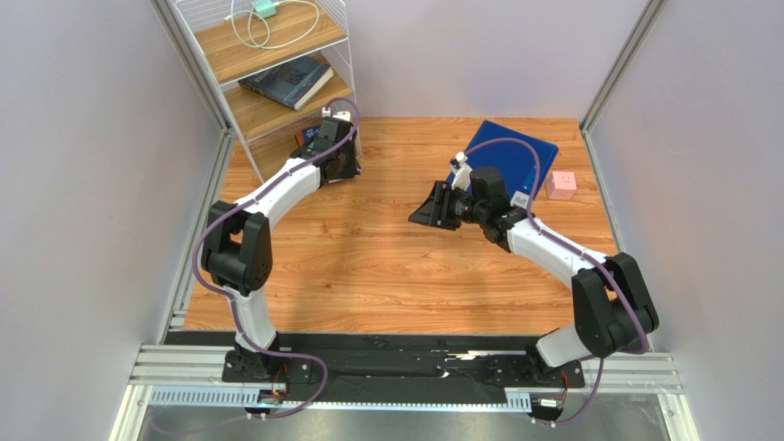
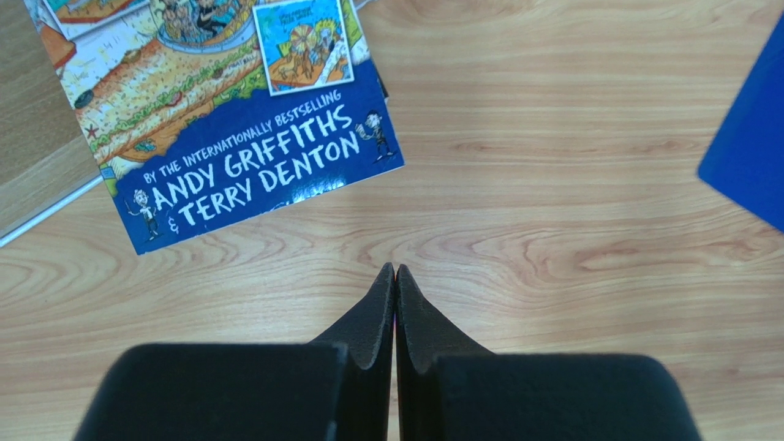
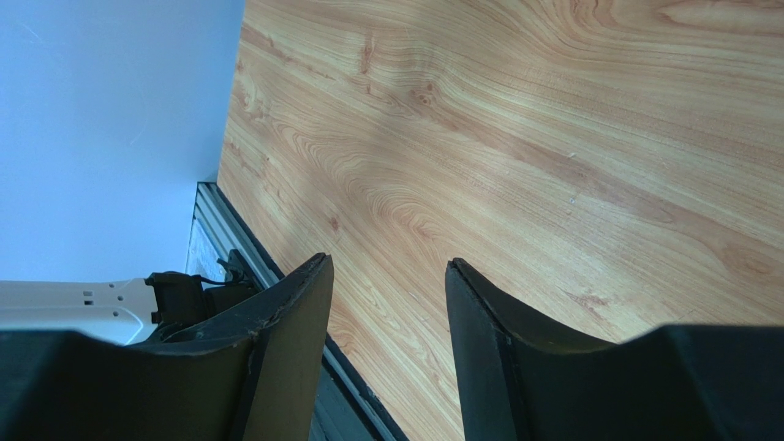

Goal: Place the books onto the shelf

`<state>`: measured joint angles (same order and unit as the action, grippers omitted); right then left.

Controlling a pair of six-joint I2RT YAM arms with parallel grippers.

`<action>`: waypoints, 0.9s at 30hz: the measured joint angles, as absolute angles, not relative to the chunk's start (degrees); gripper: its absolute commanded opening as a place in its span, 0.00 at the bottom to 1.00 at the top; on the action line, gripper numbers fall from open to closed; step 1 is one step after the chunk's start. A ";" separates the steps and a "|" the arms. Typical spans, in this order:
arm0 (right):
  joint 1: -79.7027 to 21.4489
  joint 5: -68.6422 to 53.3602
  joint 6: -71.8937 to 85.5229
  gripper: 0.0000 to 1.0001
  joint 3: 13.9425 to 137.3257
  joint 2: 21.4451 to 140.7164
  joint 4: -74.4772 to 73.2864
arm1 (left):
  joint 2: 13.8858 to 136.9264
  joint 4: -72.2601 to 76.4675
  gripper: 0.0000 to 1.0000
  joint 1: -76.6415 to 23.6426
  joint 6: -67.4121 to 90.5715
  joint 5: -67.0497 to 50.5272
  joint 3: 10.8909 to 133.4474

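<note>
One of the books, with a blue cartoon cover [image 2: 230, 119], lies half on the bottom board of the shelf [image 2: 28, 156] and half on the table; in the top view only its corner [image 1: 308, 135] shows beside my left arm. A dark book [image 1: 287, 81] lies flat on the middle board of the white wire shelf [image 1: 276, 110]. My left gripper [image 2: 395, 272] is shut and empty, just short of the blue book's lower edge, pointing down by the shelf's foot [image 1: 339, 163]. My right gripper [image 1: 425, 213] hangs open over mid-table with nothing between its fingers [image 3: 391, 276].
A large plain blue folder [image 1: 506, 152] lies at the back right of the table, its corner [image 2: 750, 156] showing in the left wrist view. A pink cube [image 1: 560, 185] sits beside it. A white cable and a mint charger [image 1: 267, 11] lie on the top board.
</note>
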<state>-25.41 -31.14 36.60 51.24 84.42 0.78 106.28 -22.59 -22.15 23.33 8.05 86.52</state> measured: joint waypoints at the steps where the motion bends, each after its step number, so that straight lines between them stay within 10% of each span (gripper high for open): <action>1: -25.41 -31.14 36.60 0.53 51.24 84.40 0.75 | 106.74 -22.87 0.00 -22.17 22.98 8.08 86.54; 27: -25.41 -31.16 36.67 0.53 50.43 84.38 1.37 | 133.51 -44.91 0.00 -29.52 5.76 32.47 112.36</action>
<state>-25.41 -31.16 36.67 50.43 84.38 1.37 133.51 -44.91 -29.52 5.76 32.47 112.36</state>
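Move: From the left hand, the middle of the blue treehouse book, on the bottom shelf's stack, lies about 12 cm ahead, 5 cm left and 10 cm below. The 1984 book, on the middle shelf, is roughly 15 cm ahead, 11 cm left and 14 cm above; the blue folder is 7 cm ahead, 37 cm right and 14 cm below. From the idle right hand, the treehouse book is some 27 cm ahead, 24 cm left and 11 cm below. Left hand, fingers shut, sinks about 9 cm towards the treehouse book's near-right corner, rolling left-side-up some 40 degrees. ##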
